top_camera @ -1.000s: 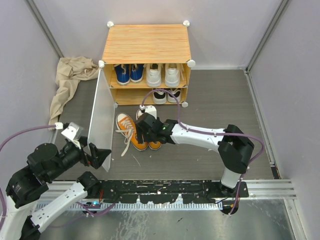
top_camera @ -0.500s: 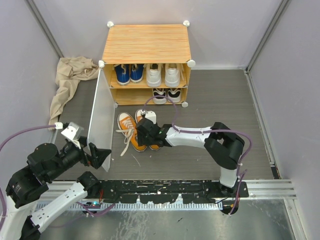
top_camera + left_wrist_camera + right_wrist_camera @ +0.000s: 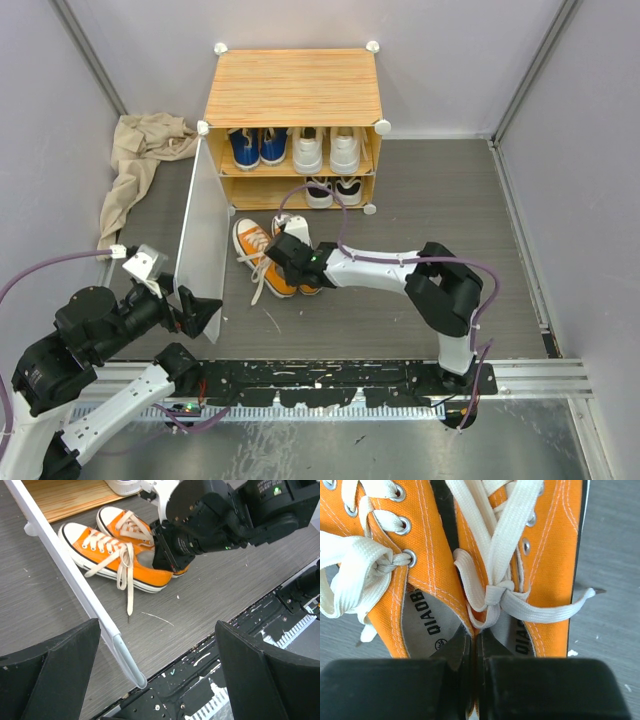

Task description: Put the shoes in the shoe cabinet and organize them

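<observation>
A pair of orange sneakers [image 3: 258, 255] with white laces lies side by side on the floor in front of the shoe cabinet [image 3: 293, 87]. My right gripper [image 3: 476, 639] has one finger inside each sneaker and is shut on their two touching inner walls, just behind the lace knots. In the left wrist view the same orange sneakers [image 3: 120, 565] sit under the right gripper [image 3: 167, 555]. My left gripper [image 3: 157, 626] is open, and the lower edge of the cabinet's pale door panel [image 3: 80, 590] runs between its fingers, close to the left one.
The door panel [image 3: 203, 230] stands swung open toward the left arm. Blue sneakers [image 3: 257, 146] and white sneakers [image 3: 326, 150] fill the upper shelf; a black-and-white pair [image 3: 334, 190] is on the lower shelf. A beige cloth [image 3: 140, 160] lies at the left wall.
My right gripper lowered into the orange sneakers and closed on their inner walls. The pair has shifted slightly left. The left arm has not moved.
</observation>
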You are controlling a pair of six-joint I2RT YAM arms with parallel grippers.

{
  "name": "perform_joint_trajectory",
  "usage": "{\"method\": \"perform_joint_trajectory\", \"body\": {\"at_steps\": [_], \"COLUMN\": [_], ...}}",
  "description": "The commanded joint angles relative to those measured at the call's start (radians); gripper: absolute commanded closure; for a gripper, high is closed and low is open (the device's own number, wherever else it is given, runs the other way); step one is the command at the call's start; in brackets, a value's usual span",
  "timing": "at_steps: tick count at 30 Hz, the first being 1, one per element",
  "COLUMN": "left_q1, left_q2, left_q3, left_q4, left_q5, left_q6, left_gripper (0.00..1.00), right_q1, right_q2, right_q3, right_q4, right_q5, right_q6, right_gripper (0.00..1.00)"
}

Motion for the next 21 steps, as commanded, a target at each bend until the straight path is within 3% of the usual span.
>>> {"method": "perform_joint_trajectory", "body": {"at_steps": [1,21], "left_q1": [-0.002,-0.002], "left_q2": [0.005,0.027], "left_q3": [0.023,0.028], "left_q4": [0.022,0.018], "left_q5": [0.000,-0.002], "left_q6": [-0.009,-0.025], "left_gripper": [0.02,0.02], "right_q1": [-0.052,-0.233], "right_q2": [0.000,0.358], "right_q3": [0.199,0.695], "right_q4": [0.101,0.179], "right_q5": [0.116,-0.047], "right_q6": [-0.056,-0.060], "right_gripper": [0.99,0.99]}}
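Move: The right hand holds the orange shoe pair by the adjoining inner sides, and the empty left part of the lower shelf opens about 20 cm ahead and 6 cm left, roughly level. The black shoes on that shelf centre some 29 cm ahead and 13 cm right; the open door stands about 16 cm left, level fore and aft. From the idle left hand, that empty part is roughly 28 cm ahead, 8 cm right and 25 cm below. Still pinching both orange shoes, the right hand carries them about 15 cm forward, toes first, into the lower shelf. ##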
